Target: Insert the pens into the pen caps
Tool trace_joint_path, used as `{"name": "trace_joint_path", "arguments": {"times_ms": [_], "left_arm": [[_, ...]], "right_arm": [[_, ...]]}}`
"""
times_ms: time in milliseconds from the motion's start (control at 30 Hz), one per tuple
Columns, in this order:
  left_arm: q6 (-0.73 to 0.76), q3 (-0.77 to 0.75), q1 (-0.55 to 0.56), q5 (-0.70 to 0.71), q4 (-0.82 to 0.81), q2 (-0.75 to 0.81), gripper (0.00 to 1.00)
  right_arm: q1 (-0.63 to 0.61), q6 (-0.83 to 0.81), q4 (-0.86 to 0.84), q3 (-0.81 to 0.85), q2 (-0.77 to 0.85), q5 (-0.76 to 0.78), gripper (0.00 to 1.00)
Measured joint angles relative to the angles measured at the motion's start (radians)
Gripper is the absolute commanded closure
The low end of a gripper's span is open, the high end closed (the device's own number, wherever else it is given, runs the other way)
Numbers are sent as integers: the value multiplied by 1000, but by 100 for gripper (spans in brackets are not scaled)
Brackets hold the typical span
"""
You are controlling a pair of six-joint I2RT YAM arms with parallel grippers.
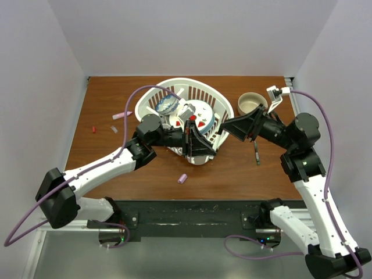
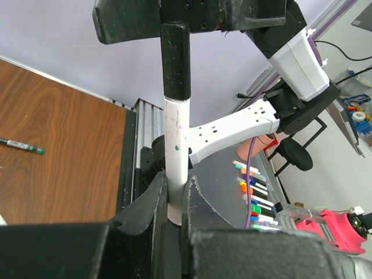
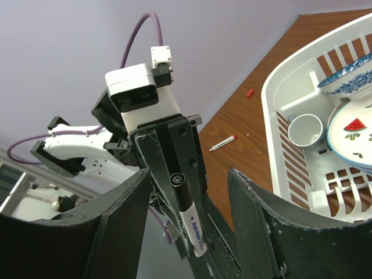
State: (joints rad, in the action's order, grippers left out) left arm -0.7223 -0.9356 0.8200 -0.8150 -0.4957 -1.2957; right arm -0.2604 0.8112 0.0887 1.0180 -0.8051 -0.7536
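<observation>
My left gripper (image 1: 203,145) (image 2: 176,186) is shut on the white barrel of a pen (image 2: 176,154), which stands straight up from the jaws. A black pen cap (image 2: 176,64) sits on the pen's far end. My right gripper (image 1: 228,127) (image 3: 189,174) faces it, open, with a finger on each side of the capped end (image 3: 187,195) and gaps on both sides. A lilac-pink pen (image 1: 122,115), a red cap (image 1: 93,128) (image 3: 249,92) and a lilac cap (image 1: 182,178) lie on the table. So do a dark pen (image 1: 256,152) (image 2: 22,145) and a white pen with a red tip (image 3: 223,143).
A white basket (image 1: 174,87) (image 3: 279,93) with plates, a bowl and a cup stands at the back centre, just behind both grippers. A tan bowl (image 1: 252,103) sits to its right. Walls close in the brown table (image 1: 116,168) on three sides.
</observation>
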Motion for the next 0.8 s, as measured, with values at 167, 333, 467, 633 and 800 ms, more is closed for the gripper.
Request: {"name": "trace_joint_path", "arguments": {"times_ms": [167, 333, 467, 633, 800], "left_arm": [[-1, 0, -1, -1, -11, -3, 100], [-4, 0, -1, -2, -14, -8, 100], [-12, 0, -2, -4, -17, -16, 100], [-19, 0, -2, -6, -17, -19, 100], [-19, -1, -2, -19, -19, -32, 100]], "right_arm": [[-15, -6, -2, -1, 0, 3, 51], [-29, -9, -8, -12, 0, 4, 57], [-36, -15, -7, -23, 2, 6, 68], [-41, -31, -6, -32, 10, 5, 97], [-42, -56, -7, -55, 24, -1, 100]]}}
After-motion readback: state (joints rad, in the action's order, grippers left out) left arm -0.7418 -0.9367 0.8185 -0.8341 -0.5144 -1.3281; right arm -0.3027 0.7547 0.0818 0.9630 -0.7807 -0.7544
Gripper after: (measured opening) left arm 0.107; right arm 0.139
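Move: Just below the right fingertips, about 3 cm down, 1 cm back and 1 cm to their left, stands the black cap on the upright white pen. The basket's middle lies some 19 cm ahead of the right hand, 10 cm left and 30 cm below. On the table about 38 cm down are the pink cap, level and 13 cm left, and the green-ended pen, 10 cm ahead and 18 cm right. From the left hand, the black cap is about 8 cm above, 1 cm ahead and 1 cm right. Sinking some 1.5 cm over the black cap, with a slight draw back and to the left, the right hand closes its half-open fingers until they pinch the cap's upper end. The left hand keeps its grip low on the white pen, its fingers pointing right, and settles downward by just under a centimetre as the right hand comes down. ##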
